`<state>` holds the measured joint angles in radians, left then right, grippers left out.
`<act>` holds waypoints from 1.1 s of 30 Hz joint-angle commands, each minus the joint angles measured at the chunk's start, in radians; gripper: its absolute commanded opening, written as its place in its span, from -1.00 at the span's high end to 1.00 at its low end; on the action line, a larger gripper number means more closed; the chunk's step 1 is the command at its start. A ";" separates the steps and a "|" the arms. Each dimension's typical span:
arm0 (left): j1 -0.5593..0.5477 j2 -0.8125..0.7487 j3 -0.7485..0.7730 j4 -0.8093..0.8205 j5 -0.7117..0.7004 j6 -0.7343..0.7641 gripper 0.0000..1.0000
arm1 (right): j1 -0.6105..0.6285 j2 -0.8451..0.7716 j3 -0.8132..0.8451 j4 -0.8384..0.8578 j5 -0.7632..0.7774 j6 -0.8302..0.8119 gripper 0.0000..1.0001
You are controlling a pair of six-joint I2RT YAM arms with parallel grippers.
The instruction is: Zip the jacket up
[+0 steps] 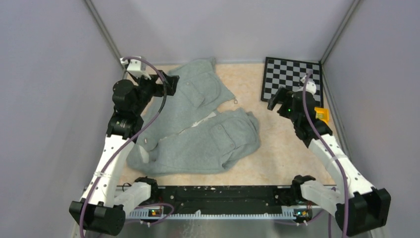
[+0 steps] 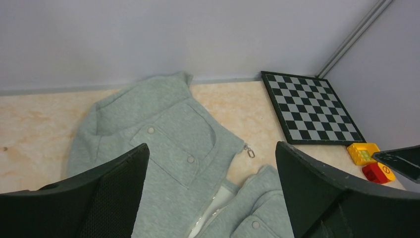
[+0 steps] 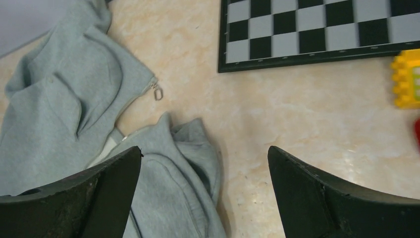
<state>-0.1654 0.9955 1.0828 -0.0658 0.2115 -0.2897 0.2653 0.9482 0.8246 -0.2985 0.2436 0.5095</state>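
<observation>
The light-grey fleece jacket [image 1: 198, 129] lies crumpled on the table, its two front panels parted toward the right. The pale zipper [image 2: 213, 206] shows between the panels. The metal pull [image 1: 235, 102] hangs off the far panel's corner onto the table, also seen in the left wrist view as the pull [image 2: 249, 151] and in the right wrist view as the pull [image 3: 158, 92]. My left gripper [image 1: 171, 84] hovers open over the jacket's far left part [image 2: 212, 146]. To the right of the jacket my right gripper [image 1: 275, 101] is open above bare table [image 3: 204, 148], holding nothing.
A black-and-white chessboard [image 1: 292, 79] lies at the back right corner. A yellow block [image 2: 363, 152] and a red block [image 2: 378, 172] sit just in front of it near the right wall. Grey walls enclose the table on three sides.
</observation>
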 commanded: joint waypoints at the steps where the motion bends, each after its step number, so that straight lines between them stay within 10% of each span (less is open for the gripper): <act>1: -0.001 0.003 0.044 0.001 0.008 -0.004 -0.97 | -0.005 0.163 0.031 0.134 -0.284 0.043 -0.84; 7: -0.002 0.022 0.028 0.016 0.045 -0.034 -0.97 | 0.015 0.503 0.130 0.367 -0.691 0.133 -0.32; 16: -0.006 0.032 0.027 0.004 0.043 -0.027 -0.97 | 0.031 0.867 0.342 0.443 -0.682 0.148 0.18; 33: -0.034 0.064 0.041 0.000 0.044 -0.007 -0.98 | 0.032 1.376 0.952 0.186 -0.677 -0.051 0.28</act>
<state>-0.1909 1.0439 1.0843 -0.0883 0.2470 -0.3115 0.2924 2.2631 1.6714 -0.0540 -0.4171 0.5045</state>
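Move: Ahead and to the left of the right hand, the zip pull lies flat about 18 cm farther out, 18 cm left and 21 cm below; the near jacket panel's top corner is some 8 cm ahead and 13 cm left. The chessboard's middle sits roughly 31 cm ahead and 10 cm right, both at about table height. From the left hand, the pull is about 15 cm ahead, 24 cm right and 37 cm down. Swinging left and down first, then reaching mostly forward, the right hand travels roughly 20 cm each way and sinks some 16 cm towards the zip pull. Its fingers narrow from wide open to about a third while the wrist turns some 35 degrees counter-clockwise and tips farther down. The open left hand eases down 2 cm and slightly right. ##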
